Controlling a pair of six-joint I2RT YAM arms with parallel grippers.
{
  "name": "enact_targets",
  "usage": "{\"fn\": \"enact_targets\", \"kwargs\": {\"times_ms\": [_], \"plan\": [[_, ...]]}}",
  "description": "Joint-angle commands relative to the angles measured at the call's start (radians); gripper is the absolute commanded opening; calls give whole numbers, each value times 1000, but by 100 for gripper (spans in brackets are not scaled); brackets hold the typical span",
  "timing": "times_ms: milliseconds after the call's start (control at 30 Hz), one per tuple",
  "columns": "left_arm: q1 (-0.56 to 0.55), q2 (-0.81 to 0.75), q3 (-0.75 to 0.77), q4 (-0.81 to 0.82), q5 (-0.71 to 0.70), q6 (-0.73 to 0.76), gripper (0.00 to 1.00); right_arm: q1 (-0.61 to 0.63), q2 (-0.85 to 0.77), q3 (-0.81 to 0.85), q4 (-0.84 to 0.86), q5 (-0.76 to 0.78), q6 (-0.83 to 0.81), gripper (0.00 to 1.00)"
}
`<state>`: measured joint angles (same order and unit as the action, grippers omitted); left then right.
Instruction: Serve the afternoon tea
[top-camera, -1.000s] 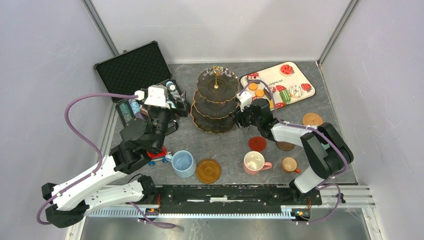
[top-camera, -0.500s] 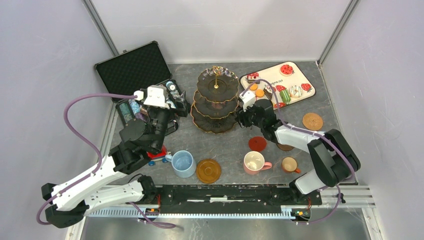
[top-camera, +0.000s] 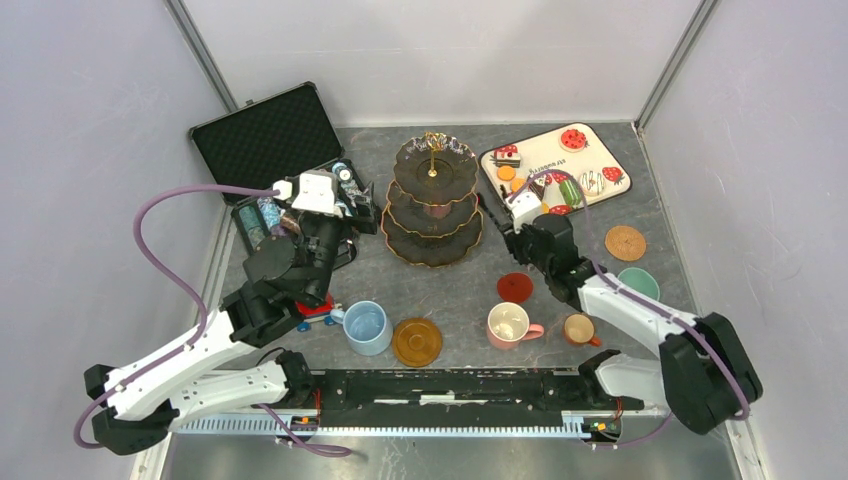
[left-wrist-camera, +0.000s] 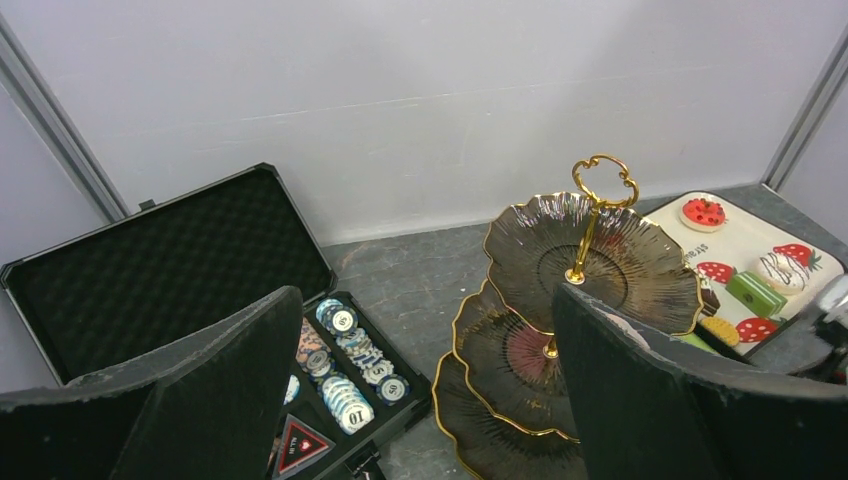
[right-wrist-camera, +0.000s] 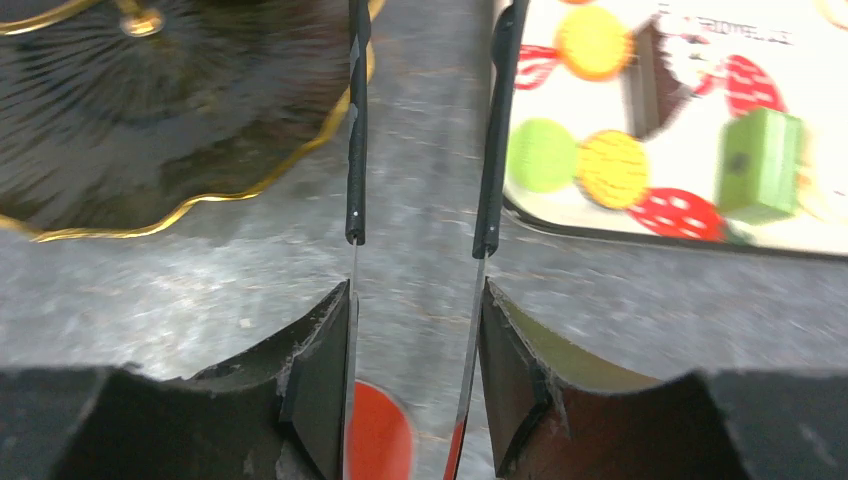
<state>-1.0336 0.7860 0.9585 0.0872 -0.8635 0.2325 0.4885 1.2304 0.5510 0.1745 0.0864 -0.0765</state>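
The dark three-tier stand (top-camera: 433, 200) stands mid-table, a pink piece on its middle tier. To its right a white tray (top-camera: 590, 150) carries macarons (right-wrist-camera: 541, 155) and a green cake piece (right-wrist-camera: 760, 165). My right gripper (top-camera: 514, 226) (right-wrist-camera: 415, 300) hovers between stand and tray, shut on metal tongs (right-wrist-camera: 352, 150). The tongs' black tips stand apart over bare table with nothing between them. My left gripper (top-camera: 335, 205) (left-wrist-camera: 425, 300) hangs wide open left of the stand, holding nothing. Blue (top-camera: 366, 327), pink (top-camera: 510, 324), brown (top-camera: 580, 329) and green (top-camera: 637, 283) mugs sit near the front.
Red (top-camera: 515, 287), amber (top-camera: 417, 341) and cork (top-camera: 625, 241) coasters lie among the mugs. An open black case of poker chips (top-camera: 270, 140) fills the back left, and a red toy car (top-camera: 315, 315) sits by the blue mug. Grey walls enclose the table.
My right arm has swung right from the stand's edge toward the tray, uncovering the green mug. The left arm has not moved.
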Motion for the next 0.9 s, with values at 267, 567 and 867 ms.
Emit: {"fn": "enact_targets", "kwargs": {"times_ms": [267,567,867], "plan": [[1,-18,-7,59,-6,-10,100,-316,7,195,-207,296,180,47],[1,-37,-4,57,-8,-9,100,-482,289,556,-494,141,205,48],[1,-35,-2,57,-8,-2,100,-552,370,641,-553,78,189,53]]}}
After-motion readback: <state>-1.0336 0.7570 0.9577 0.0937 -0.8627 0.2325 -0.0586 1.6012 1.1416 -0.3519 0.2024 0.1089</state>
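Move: The white iced donut on the tray lies about 18 cm ahead of the right hand, 22 cm to its right and some 9 cm below. The green cake sits 6 cm to the left of that donut and 2 cm nearer; the strawberry tart is about 11 cm beyond it and 2 cm to its left; the rattan coaster is about 2 cm ahead of the right hand and 27 cm to its right. From the left hand the donut lies 36 cm ahead, 44 cm right, far below. Swing the right gripper, still holding the half-open tongs, away from the tiered stand towards the white iced donut: about 20 cm right and some 9 cm forward, arching up roughly 4 cm before sinking again near the end. Turn the wrist clockwise some 45 degrees on the way and tip the tongs further down, without squeezing them. ##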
